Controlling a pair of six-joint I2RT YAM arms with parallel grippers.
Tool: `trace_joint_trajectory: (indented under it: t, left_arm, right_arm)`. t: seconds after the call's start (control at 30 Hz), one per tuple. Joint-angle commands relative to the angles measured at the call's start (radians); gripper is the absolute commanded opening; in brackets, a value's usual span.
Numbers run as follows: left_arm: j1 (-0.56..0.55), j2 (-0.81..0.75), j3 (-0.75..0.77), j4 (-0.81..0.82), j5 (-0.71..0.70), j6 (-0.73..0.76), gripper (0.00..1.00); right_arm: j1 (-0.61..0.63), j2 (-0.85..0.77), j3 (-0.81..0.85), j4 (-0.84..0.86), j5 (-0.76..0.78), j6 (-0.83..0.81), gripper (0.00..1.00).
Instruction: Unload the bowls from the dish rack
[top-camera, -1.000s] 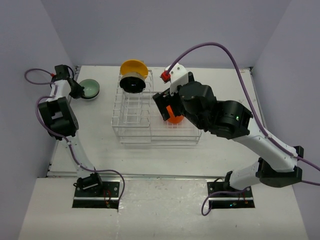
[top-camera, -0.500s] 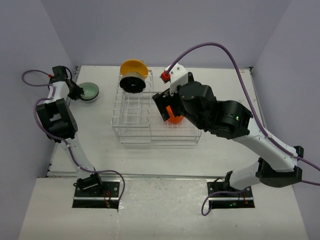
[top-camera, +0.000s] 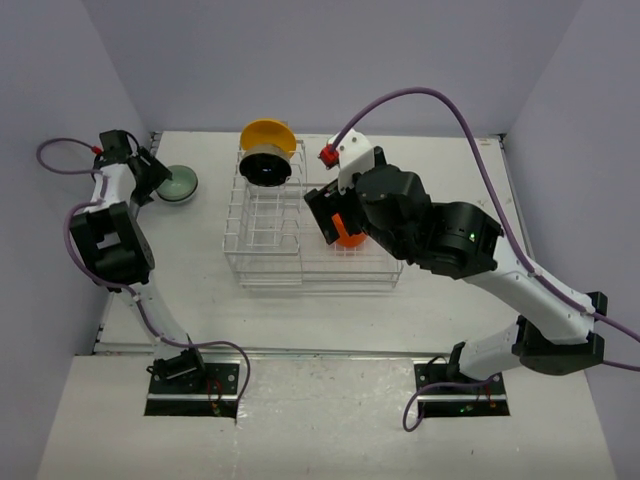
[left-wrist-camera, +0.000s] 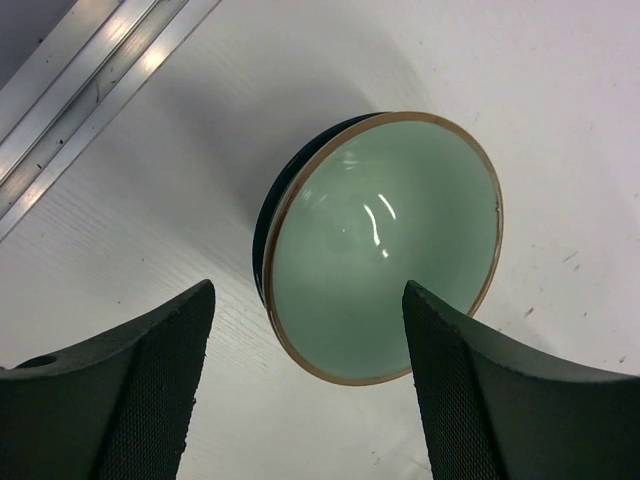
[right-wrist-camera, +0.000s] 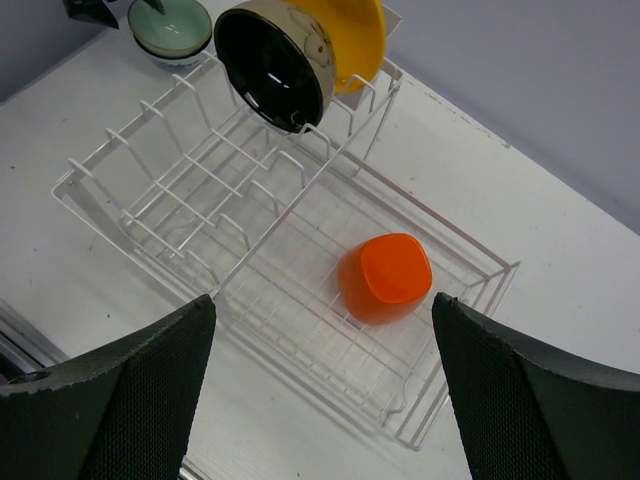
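The pale mint green bowl (top-camera: 180, 181) (left-wrist-camera: 385, 245) stands upright on the table at the far left, with a dark rim showing beneath it. My left gripper (top-camera: 153, 170) (left-wrist-camera: 308, 292) is open just left of it, its fingers apart from the rim. The white wire dish rack (top-camera: 262, 236) (right-wrist-camera: 180, 170) holds a yellow bowl (top-camera: 268, 133) (right-wrist-camera: 362, 35) and a black bowl (top-camera: 265, 166) (right-wrist-camera: 275, 62) on edge in its far slots. An orange-red bowl (top-camera: 349, 234) (right-wrist-camera: 388, 275) lies upside down in the low basket. My right gripper (top-camera: 325, 216) (right-wrist-camera: 322, 300) hovers open above it.
Purple walls close in the table on the left, right and far sides. A metal rail (left-wrist-camera: 90, 95) runs along the table's left edge, close to the mint bowl. Purple cables trail from both wrists.
My left gripper has opened and let go of the mint bowl, then drawn back a little to the left. The right arm has not moved.
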Motion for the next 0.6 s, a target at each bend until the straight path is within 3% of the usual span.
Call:
trace_joint_trajectory:
  t: [0.0, 0.27, 0.57]
  left_arm:
    - [0.012, -0.061, -0.029, 0.022, 0.008, 0.0, 0.76]
    - [0.015, -0.208, -0.067, -0.013, -0.006, 0.001, 0.77]
    - [-0.008, -0.608, -0.254, 0.016, 0.028, -0.046, 0.76]
  right_arm:
    - [-0.006, -0.023, -0.006, 0.02, -0.018, 0.002, 0.88]
    - [-0.004, 0.026, -0.036, 0.105, -0.009, -0.119, 0.88]
    - [-0.01, -0.036, -0.378, 0.588, -0.012, -0.367, 0.86]
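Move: The dark bowl standing in the rack lies about 28 cm ahead of the right gripper, 16 cm to its left and some 30 cm below. The yellow bowl is about 8 cm beyond the dark one; the orange bowl sits 17 cm ahead of the right gripper, 4 cm right, 37 cm down. From the left gripper the dark bowl is 27 cm right, 1 cm ahead, about level, with the stacked green bowl 3 cm ahead, 3 cm right, 6 cm below. Clear the left gripper, already open, off the stacked green bowl: ease it back a couple of centimetres, then lift it fast, some 14 cm in all, still drawing back and tipping its fingers up. Keep the right gripper wide open and, after a short hold, start it down about 5 cm, left and forward towards the dark bowl, fingers tilting up slightly. ##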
